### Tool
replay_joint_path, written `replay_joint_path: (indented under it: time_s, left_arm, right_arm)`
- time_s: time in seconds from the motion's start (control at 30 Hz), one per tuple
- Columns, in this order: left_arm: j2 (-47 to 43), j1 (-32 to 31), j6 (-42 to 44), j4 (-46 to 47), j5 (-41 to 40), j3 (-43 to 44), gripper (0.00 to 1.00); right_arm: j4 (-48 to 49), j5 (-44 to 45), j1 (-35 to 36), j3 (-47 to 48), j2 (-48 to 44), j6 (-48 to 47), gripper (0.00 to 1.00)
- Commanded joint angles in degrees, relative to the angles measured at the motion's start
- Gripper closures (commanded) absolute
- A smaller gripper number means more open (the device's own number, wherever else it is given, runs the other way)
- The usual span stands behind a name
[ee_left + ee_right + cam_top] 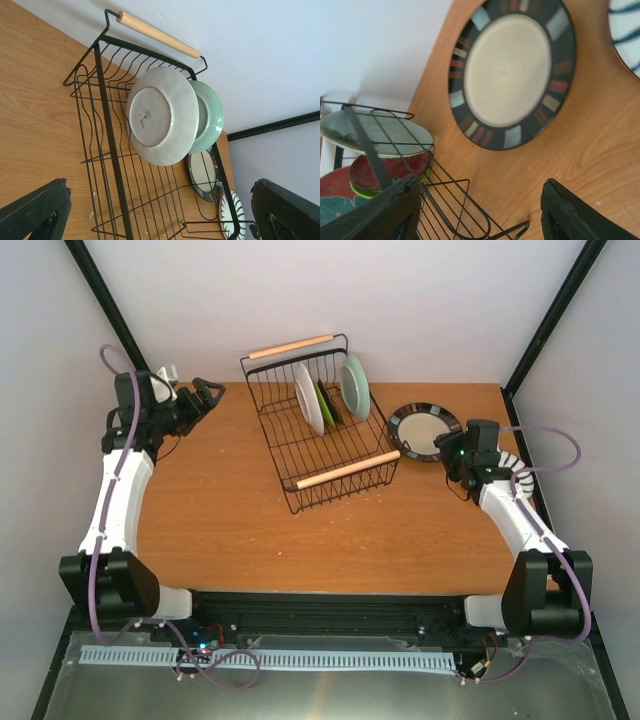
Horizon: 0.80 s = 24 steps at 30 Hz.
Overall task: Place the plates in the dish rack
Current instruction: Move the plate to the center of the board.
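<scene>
The dish rack [322, 435], a black wire basket with wooden handles, stands mid-table. In it, three plates stand on edge: a white-backed one [308, 398], a lime green one [326, 400] and a mint green one [355, 385]. A black-rimmed cream plate [424, 430] lies flat on the table right of the rack. My right gripper [452, 452] hovers open at that plate's near edge [512, 70], by the rack's corner [445, 200], holding nothing. A white plate with black stripes [626, 30] lies beside it. My left gripper [205, 395] is open and empty, left of the rack [107, 145].
The right wrist view shows the lime green plate's red face [390, 172] beside the mint one [375, 132]. The black-rimmed plate [202, 172] and the striped plate [231, 215] lie to the right of the rack. Black frame posts and white walls close in the table's back corners.
</scene>
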Motion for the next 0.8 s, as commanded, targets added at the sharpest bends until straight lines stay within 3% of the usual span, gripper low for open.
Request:
replay_joint_path:
  time_s: [0.0,0.27,0.47,0.77]
  left_arm:
    - [-6.12,0.31,0.16,2.23,0.26,-2.98,0.0]
    - [-11.26,0.31,-0.33,2.03,1.64,-7.83,0.01]
    - [-12.16,0.3,-3.53,4.49,3.7,-11.34,0.0]
    - [-11.37,-0.39,-3.52,4.14,4.07,-12.28,0.0]
  right_arm:
    - [4.76,1.16,-0.41,-3.49,-1.12,10.96,0.34]
    - [2.9,2.43,-2.36,-8.32,-2.41,11.36,0.32]
    - [3.74,12.49,-2.94,-22.44,-10.67,27.06,0.33]
    - [0.06,17.42,-5.04,-21.59,-8.36,37.09,0.39]
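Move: The striped plate lies some 14 cm to the right of the right hand, about 3 cm farther out and roughly 17 cm below. The dark-rimmed plate is about 14 cm ahead and 3 cm to the left of that hand on the table; the dish rack's middle is some 29 cm to its left and 11 cm ahead. From the left hand the striped plate lies about 68 cm to the right, 1 cm farther out. The empty right hand sinks about 11 cm while drawing back nearly 10 cm and shifting right, down towards the near left side of the striped plate, turning some 30 degrees clockwise and tipping its fingers more steeply down, still about two-thirds open and short of touching. The left hand, wide open and empty, backs off about 5 cm from the rack. ##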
